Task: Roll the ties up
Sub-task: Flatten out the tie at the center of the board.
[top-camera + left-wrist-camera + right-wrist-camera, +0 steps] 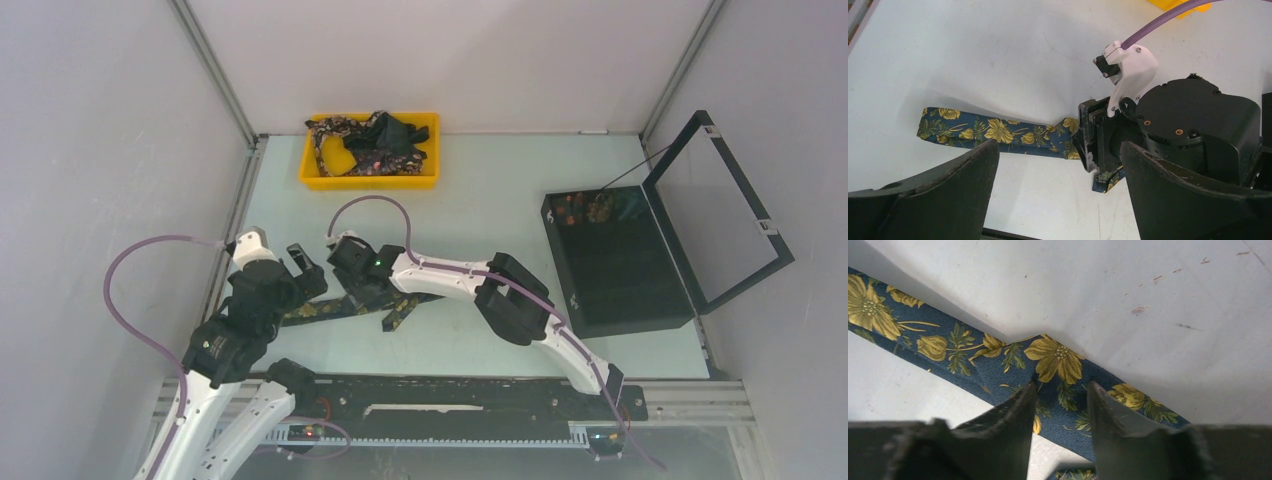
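One tie (318, 309), dark navy with yellow flowers, lies flat on the table in front of the arm bases. It runs left to right with a fold near its middle (998, 360). My right gripper (1060, 390) stands over that fold, its jaws partly apart and both fingertips resting on the fabric, which looks flat between them. From the left wrist view the same gripper (1098, 150) sits on the tie (988, 132). My left gripper (1058, 190) hangs wide open just near of the tie's left part, holding nothing. More ties (372, 140) lie tangled in the yellow tray.
The yellow tray (370, 181) stands at the back centre. A black hinged box (620, 275) sits at the right with its lid (725, 215) raised and patterned fabric (585, 207) in its far corner. Grey walls close in both sides.
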{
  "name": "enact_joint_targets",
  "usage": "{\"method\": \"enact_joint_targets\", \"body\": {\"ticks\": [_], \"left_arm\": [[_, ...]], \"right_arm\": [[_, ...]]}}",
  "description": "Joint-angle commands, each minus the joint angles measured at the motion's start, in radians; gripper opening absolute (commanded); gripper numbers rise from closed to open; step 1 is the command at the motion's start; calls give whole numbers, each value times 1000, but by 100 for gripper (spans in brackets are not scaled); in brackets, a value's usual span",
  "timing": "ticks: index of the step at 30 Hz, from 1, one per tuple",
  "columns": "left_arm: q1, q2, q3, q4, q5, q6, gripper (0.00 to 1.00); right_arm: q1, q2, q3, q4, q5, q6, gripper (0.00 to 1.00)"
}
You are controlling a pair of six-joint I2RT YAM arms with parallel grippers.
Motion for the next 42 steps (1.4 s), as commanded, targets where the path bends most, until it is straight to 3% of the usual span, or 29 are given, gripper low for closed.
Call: {"method": "enact_joint_targets", "body": {"ticks": [1, 11, 17, 22, 31, 42], "left_arm": [[6, -14, -2, 29, -10, 10, 98], [6, -15, -2, 30, -11, 8, 98], [5, -20, -2, 29, -17, 4, 98], [5, -29, -2, 26, -26, 2, 98], [6, -32, -2, 26, -28, 1, 98], [6, -26, -1, 26, -30, 3, 98]], "right_arm": [[8, 50, 16, -46, 42, -8, 39], [4, 43, 12, -54, 91, -52, 3], [-17, -46, 3, -49, 99, -95, 2], [-80, -179, -38, -14, -40, -175, 2], [-333, -336, -166, 32, -349, -327, 0], [-663, -319, -257, 183, -689, -401, 0]]}}
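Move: The loose tie end lying on the folded tie is right at my half-open right fingers, about 1 cm below their midpoint. From there the tie's left end lies some 18 cm left and 5 cm back, its narrow tail about 8 cm right and 3 cm back, and the yellow tray about 30 cm ahead and 3 cm right. From my raised left hand, that loose end is roughly 5 cm ahead, 7 cm right and 20 cm below. I shut my right fingers on the loose tie end while creeping barely 1 cm forward, then whisk it off the folded tie. It goes about 17 cm right and 16 cm forward, rising some 11 cm and then starting to sink, towards the tray's near right corner. My hand rolls some 15 degrees, left side up, and keeps its pinch. ##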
